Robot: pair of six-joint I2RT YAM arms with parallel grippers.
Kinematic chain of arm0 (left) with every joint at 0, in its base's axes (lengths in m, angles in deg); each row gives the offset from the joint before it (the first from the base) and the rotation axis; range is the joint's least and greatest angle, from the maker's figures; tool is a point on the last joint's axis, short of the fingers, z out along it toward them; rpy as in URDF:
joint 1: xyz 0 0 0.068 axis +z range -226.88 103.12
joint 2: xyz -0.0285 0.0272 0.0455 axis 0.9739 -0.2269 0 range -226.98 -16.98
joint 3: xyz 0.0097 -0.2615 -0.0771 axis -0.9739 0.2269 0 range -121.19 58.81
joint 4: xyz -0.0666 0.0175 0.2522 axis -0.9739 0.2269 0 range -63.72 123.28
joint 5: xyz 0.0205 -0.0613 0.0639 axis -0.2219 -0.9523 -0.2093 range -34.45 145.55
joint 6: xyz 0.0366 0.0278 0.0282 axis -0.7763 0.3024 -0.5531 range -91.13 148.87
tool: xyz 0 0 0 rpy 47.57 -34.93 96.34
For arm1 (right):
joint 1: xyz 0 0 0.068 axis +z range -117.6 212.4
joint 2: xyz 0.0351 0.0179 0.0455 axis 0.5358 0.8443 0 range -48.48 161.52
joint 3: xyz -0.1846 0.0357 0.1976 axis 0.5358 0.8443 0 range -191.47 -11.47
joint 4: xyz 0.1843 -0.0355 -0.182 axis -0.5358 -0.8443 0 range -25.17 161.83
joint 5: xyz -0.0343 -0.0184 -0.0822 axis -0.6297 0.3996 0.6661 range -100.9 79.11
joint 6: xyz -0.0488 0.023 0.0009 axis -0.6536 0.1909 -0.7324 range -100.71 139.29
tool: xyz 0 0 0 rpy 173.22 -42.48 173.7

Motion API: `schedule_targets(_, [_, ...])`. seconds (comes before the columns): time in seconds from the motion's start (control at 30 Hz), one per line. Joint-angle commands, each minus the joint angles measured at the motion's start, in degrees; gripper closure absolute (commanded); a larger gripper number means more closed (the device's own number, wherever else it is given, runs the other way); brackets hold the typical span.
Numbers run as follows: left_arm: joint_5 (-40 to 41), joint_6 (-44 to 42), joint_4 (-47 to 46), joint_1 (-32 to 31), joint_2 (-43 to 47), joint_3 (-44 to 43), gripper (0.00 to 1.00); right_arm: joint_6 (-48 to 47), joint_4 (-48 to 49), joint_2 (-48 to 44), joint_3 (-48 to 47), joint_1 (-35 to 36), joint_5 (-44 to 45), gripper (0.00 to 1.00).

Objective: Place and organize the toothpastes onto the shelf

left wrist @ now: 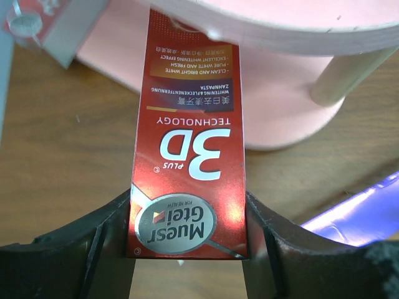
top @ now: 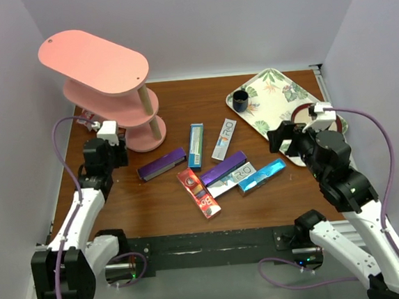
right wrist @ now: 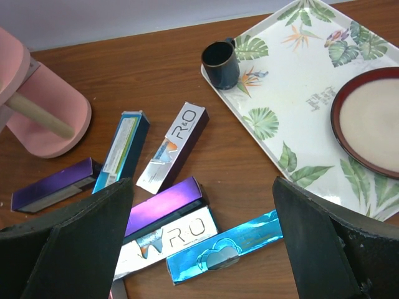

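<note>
My left gripper [left wrist: 189,249] is shut on one end of a red toothpaste carton [left wrist: 190,156]. Its far end reaches over the bottom board of the pink shelf [left wrist: 287,106], under the board above. From overhead, this gripper [top: 107,145] sits right beside the shelf [top: 94,61]. Several toothpastes lie loose mid-table: purple [top: 162,164], teal [top: 195,145], silver-white [top: 222,139], red [top: 198,193], a second purple [top: 223,168], a second silver-white [top: 231,179] and blue [top: 262,177]. My right gripper [right wrist: 202,243] hangs open above the blue carton [right wrist: 224,249], touching nothing.
A leaf-patterned tray [top: 264,95] at the back right carries a dark cup [top: 241,102] and a red-rimmed plate [right wrist: 371,121]. A wooden shelf post [left wrist: 349,71] stands just right of the held carton. Another carton end [left wrist: 37,25] lies by the shelf's left side.
</note>
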Motion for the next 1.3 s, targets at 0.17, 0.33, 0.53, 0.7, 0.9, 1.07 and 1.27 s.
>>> schedule_targets(0.17, [-13.99,-13.45,-23.04,7.48,-5.22,2.16,1.00,-2.79,3.91,-2.39,2.72,-0.04,-3.64,0.01])
schedule_targets(0.33, [-26.44,-13.90,-23.56,13.90,-13.13,-2.59,1.00,-3.23,2.95,-2.75,3.25,0.23,-4.26,0.01])
schedule_targets(0.53, [-33.23,-16.02,-25.58,18.65,-21.48,-7.08,1.00,-3.75,2.59,-2.22,3.86,1.02,-4.09,0.02])
schedule_targets(0.7, [-36.23,-15.49,-31.20,21.65,-27.71,-8.84,0.96,-4.10,2.33,-1.52,3.69,1.02,-4.26,0.01])
schedule_targets(0.9, [-39.04,-16.54,-33.93,22.79,-34.93,-12.26,0.93,-4.37,2.51,-1.43,4.13,1.10,-3.82,0.02])
schedule_targets(1.07, [-40.01,-17.77,-33.41,23.49,-37.92,-15.43,0.92,-4.54,2.42,-0.55,4.13,1.11,-3.56,0.02])
schedule_targets(1.27, [-41.86,-18.65,-32.45,24.28,-41.18,-17.63,0.87,-4.63,2.77,-0.02,4.48,1.11,-4.17,0.02])
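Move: Ahead and to the left of the left hand, which holds a red 3D toothpaste box, is the free spot on the bottom shelf: about 19 cm forward, 7 cm left and 9 cm lower. The placed red box is some 18 cm ahead and 14 cm left; the shelf post is about 10 cm ahead and 15 cm right. A purple box lies roughly level with the hand, 15 cm right. From the right hand the free spot is some 27 cm ahead and 65 cm left. Reaching in under the middle shelf, the left arm carries the red box forward about 11 cm and left some 8 cm, sinking around 4 cm, towards the free spot beside the placed red box. The wrist swings nearly 20 degrees counter-clockwise and tips the box a little flatter; the fingers keep their grip on its near end. The empty right hand, still open, settles down about 3 cm. ##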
